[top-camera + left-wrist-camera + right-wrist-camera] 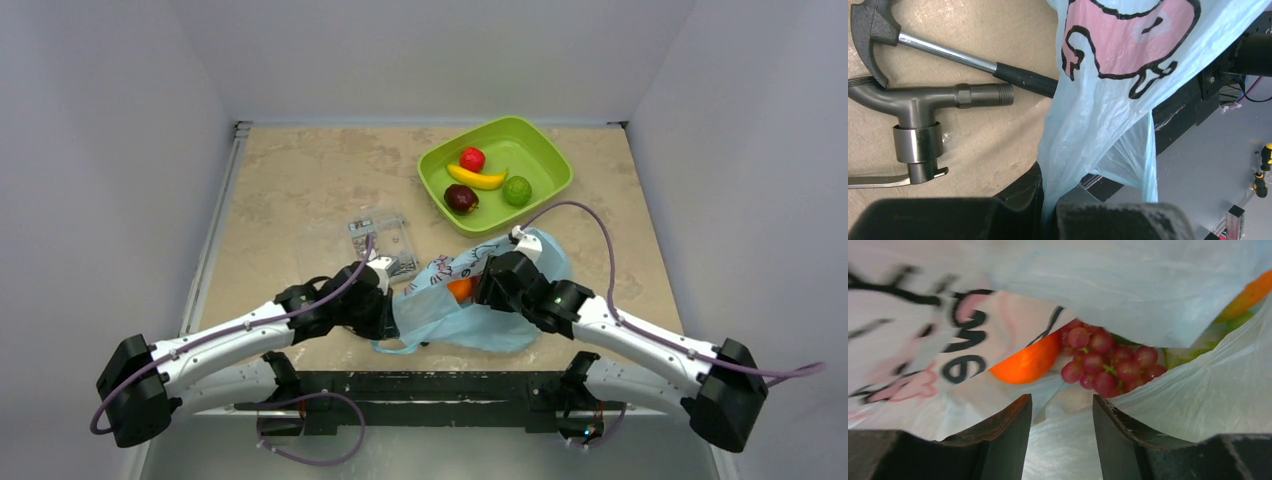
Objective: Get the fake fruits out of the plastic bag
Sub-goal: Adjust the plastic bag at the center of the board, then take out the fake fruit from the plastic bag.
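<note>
The light-blue plastic bag [470, 318] lies at the near middle of the table between both arms. My left gripper [392, 312] is shut on a bunched fold of the plastic bag [1108, 100]; the film runs straight into my closed left gripper [1050, 212]. My right gripper [492, 283] is at the bag's mouth. In the right wrist view my right gripper [1062, 405] is open, nothing between its fingers, just short of an orange [1030, 362] and a red grape bunch [1108, 365] inside the bag [1168, 280]. Green pieces [1198, 352] lie behind the grapes.
A green tray [545, 160] at the back right holds a red fruit [472, 159], banana [477, 178], plum [461, 198] and green fruit [516, 190]. A clear box of screws [380, 238] lies left of the bag. A hammer [948, 50] and a grey pipe fitting [923, 100] lie beside my left gripper.
</note>
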You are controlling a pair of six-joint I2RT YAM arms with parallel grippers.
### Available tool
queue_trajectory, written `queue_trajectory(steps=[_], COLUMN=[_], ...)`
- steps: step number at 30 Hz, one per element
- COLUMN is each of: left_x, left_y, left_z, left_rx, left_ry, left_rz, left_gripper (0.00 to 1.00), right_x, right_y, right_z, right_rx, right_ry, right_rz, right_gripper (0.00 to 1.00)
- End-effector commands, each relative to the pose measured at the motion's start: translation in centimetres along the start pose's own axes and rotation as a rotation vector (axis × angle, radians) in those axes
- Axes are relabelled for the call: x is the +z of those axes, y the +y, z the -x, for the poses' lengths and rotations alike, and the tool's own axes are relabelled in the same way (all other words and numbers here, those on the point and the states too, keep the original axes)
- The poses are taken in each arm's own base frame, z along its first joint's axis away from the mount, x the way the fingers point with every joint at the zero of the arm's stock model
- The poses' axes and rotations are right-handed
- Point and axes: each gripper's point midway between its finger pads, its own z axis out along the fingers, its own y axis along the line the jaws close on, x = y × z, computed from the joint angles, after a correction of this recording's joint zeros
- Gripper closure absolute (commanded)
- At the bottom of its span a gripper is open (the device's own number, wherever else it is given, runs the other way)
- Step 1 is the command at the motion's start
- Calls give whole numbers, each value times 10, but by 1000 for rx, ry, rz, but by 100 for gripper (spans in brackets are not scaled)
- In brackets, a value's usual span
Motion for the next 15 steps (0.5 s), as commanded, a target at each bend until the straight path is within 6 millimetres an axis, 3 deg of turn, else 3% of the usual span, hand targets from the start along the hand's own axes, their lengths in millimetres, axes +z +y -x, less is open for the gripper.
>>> queue_trajectory(steps=[1,5,9,15], left_x=[1,3,0,-3], left_y=[5,-2,-3,-5], left_z=[-4,-5,-8,-8], left_rx=[-24,-48,-50,-51], left_ry=[-9,-1,2,-6], left_rz=[9,-30,-43,-58], left_gripper=[100,100,100,100], right_x=[17,36,48,63], right_y=[28,41,48,49], right_z=[22,26,24,6], right_rx=[-55,-78,-74,-63], right_ry=[-24,-23,-20,35], right_rz=[69,69,82,95], right_gripper=[50,32,29,28])
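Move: The orange fruit in the open bag lies some 5 cm ahead, 7 cm to the left and 7 cm below the right hand. The red grapes are about 8 cm ahead, almost straight ahead of that hand and 8 cm down; an orange-and-green fruit sits about 11 cm ahead and 5 cm to its right. From the left hand, the orange fruit is roughly 12 cm ahead, 17 cm to the right and 5 cm lower. Towards the orange fruit the right hand reaches into the bag's mouth, first forward and down, then mainly left and forward, about 6 to 7 cm in all. Its half-open fingers spread wider on the way. The bag's edge stays pinched in the left hand's shut fingers, which ease back and down by only about 1 cm. ##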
